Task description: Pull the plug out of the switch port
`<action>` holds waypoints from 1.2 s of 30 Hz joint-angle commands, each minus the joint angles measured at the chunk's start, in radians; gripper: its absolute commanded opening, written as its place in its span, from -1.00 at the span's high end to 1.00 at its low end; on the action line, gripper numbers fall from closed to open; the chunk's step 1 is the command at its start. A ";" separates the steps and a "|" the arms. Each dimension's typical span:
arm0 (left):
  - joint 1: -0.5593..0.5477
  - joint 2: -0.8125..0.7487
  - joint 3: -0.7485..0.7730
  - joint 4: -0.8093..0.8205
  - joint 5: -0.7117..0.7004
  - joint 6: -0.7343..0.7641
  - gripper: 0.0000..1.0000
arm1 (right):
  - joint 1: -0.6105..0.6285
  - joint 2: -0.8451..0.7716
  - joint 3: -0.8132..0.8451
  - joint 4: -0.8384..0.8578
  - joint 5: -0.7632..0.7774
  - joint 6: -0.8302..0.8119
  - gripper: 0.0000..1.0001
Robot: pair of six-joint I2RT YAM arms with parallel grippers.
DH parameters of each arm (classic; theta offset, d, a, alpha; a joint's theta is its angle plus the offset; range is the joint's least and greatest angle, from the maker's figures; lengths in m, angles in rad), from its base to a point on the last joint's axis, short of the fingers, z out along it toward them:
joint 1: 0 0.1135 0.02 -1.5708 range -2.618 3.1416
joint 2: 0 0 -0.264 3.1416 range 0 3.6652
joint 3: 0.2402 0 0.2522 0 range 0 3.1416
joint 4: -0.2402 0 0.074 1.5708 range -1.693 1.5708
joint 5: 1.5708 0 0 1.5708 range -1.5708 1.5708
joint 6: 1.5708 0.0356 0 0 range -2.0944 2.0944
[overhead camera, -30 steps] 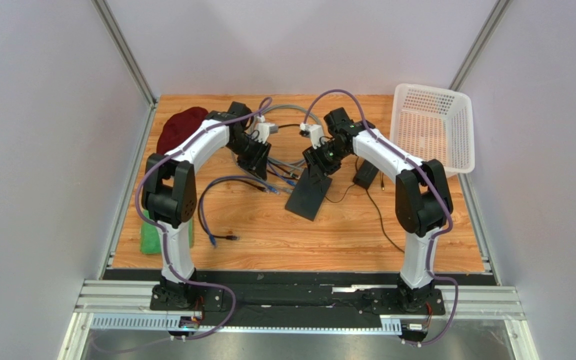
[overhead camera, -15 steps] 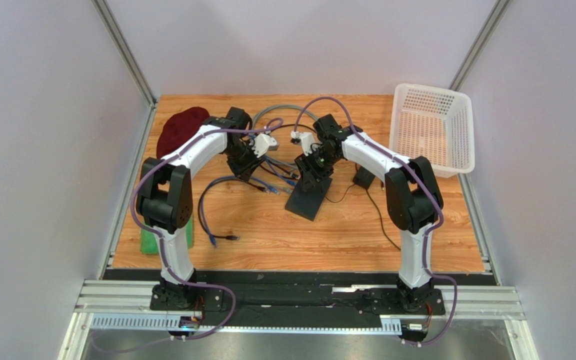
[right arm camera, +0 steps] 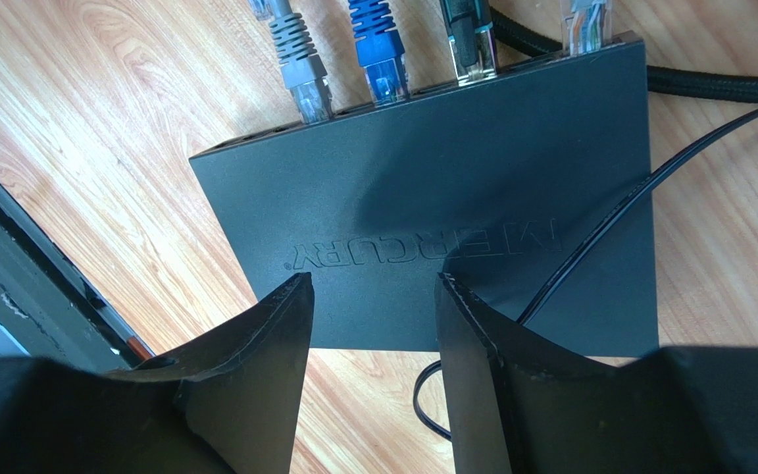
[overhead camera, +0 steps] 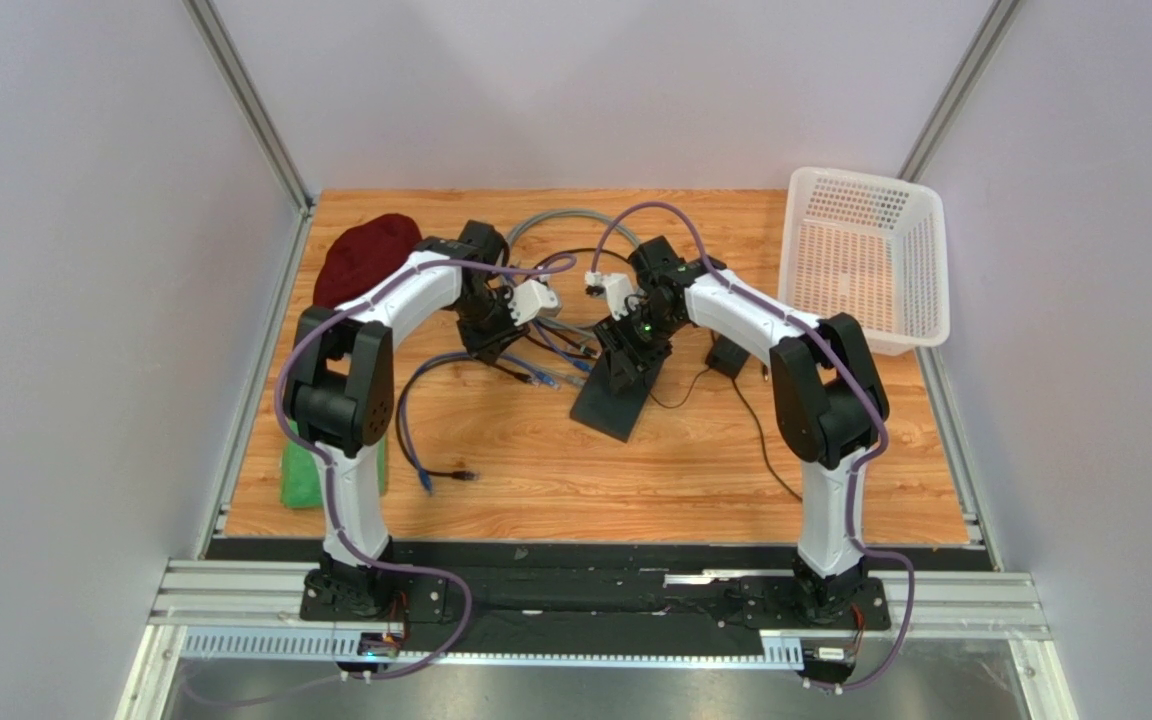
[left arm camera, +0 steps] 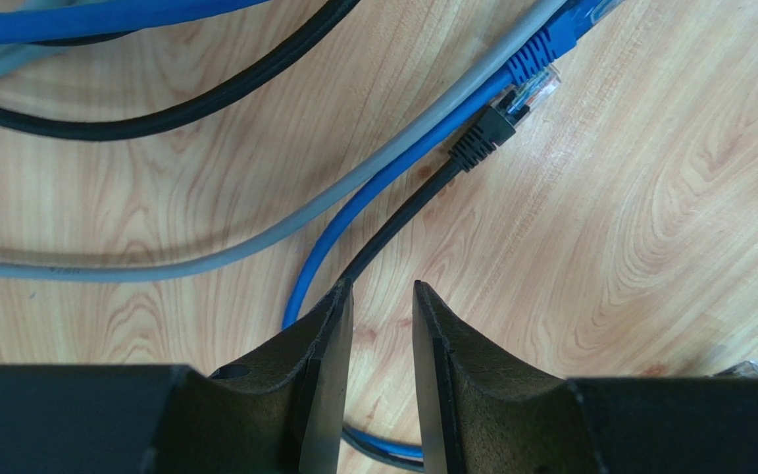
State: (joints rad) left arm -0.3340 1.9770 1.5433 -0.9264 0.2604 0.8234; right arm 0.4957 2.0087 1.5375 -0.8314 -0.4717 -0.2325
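Observation:
The switch (right arm camera: 432,227), a flat black box, lies on the wood with several plugs in the sockets of its left edge: a grey plug (right arm camera: 299,74), a blue plug (right arm camera: 381,54), a dark plug (right arm camera: 467,39) and a clear plug (right arm camera: 586,20). My right gripper (right arm camera: 373,281) hovers open over the switch's near half, nothing between its fingers. My left gripper (left arm camera: 381,288) is open just above the table left of the switch (overhead camera: 620,393). A black cable runs past its left fingertip (left arm camera: 338,296) to a loose black plug (left arm camera: 480,138) beside a loose blue plug (left arm camera: 541,64).
A thin black power lead (right arm camera: 591,237) crosses the switch top. A black adapter brick (overhead camera: 729,354) lies to the right and a white basket (overhead camera: 868,255) stands at the back right. A dark red cloth (overhead camera: 364,255), a green object (overhead camera: 297,477) and a loose blue cable (overhead camera: 409,428) lie left.
The right arm has come down slightly, keeping its gripper over the switch. The left gripper has shifted slightly towards the cables. Both grippers kept their openings.

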 commanded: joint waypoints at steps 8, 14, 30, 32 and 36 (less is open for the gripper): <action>-0.002 0.112 0.070 0.008 0.008 0.046 0.25 | -0.003 -0.064 -0.008 0.003 0.019 -0.018 -0.06; -0.002 0.114 0.049 -0.003 0.007 0.060 0.60 | -0.013 -0.082 -0.033 0.003 0.031 -0.024 -0.06; 0.000 -0.136 0.029 -0.291 0.298 0.066 1.00 | -0.028 -0.093 -0.036 0.003 0.039 -0.028 -0.07; 0.000 -0.151 0.041 -0.382 0.289 0.086 1.00 | -0.025 -0.091 -0.034 0.005 0.039 -0.027 -0.06; 0.004 -0.190 0.005 -0.469 0.171 0.154 1.00 | -0.032 -0.091 -0.033 0.005 0.039 -0.027 -0.07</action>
State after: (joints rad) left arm -0.3332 1.8477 1.5574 -1.2144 0.4652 0.8845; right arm 0.4706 1.9728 1.5024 -0.8326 -0.4362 -0.2413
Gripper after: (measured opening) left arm 0.017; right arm 0.531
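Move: The loose black cable to be gripped runs under the left hand, about 4 cm below and 1 cm forward. Its free plug lies some 2 cm back and 5 cm to the right; the blue plug is about 3 cm back and 8 cm right, and the switch 4 cm back and 16 cm right, all also about 4 cm lower. From the right hand, that stretch of black cable is roughly 16 cm left and 2 cm ahead, about 4 cm down. The loose black cable gets pinched a few centimetres behind its plug: the left hand sinks about 3.5 cm to it and shuts its fingers, then draws back some 6.5 cm towards the bases while lifting about 8 cm from the low point, tilting slightly. The right hand, fingers staying open, drifts nearly 2 cm right over the switch. ##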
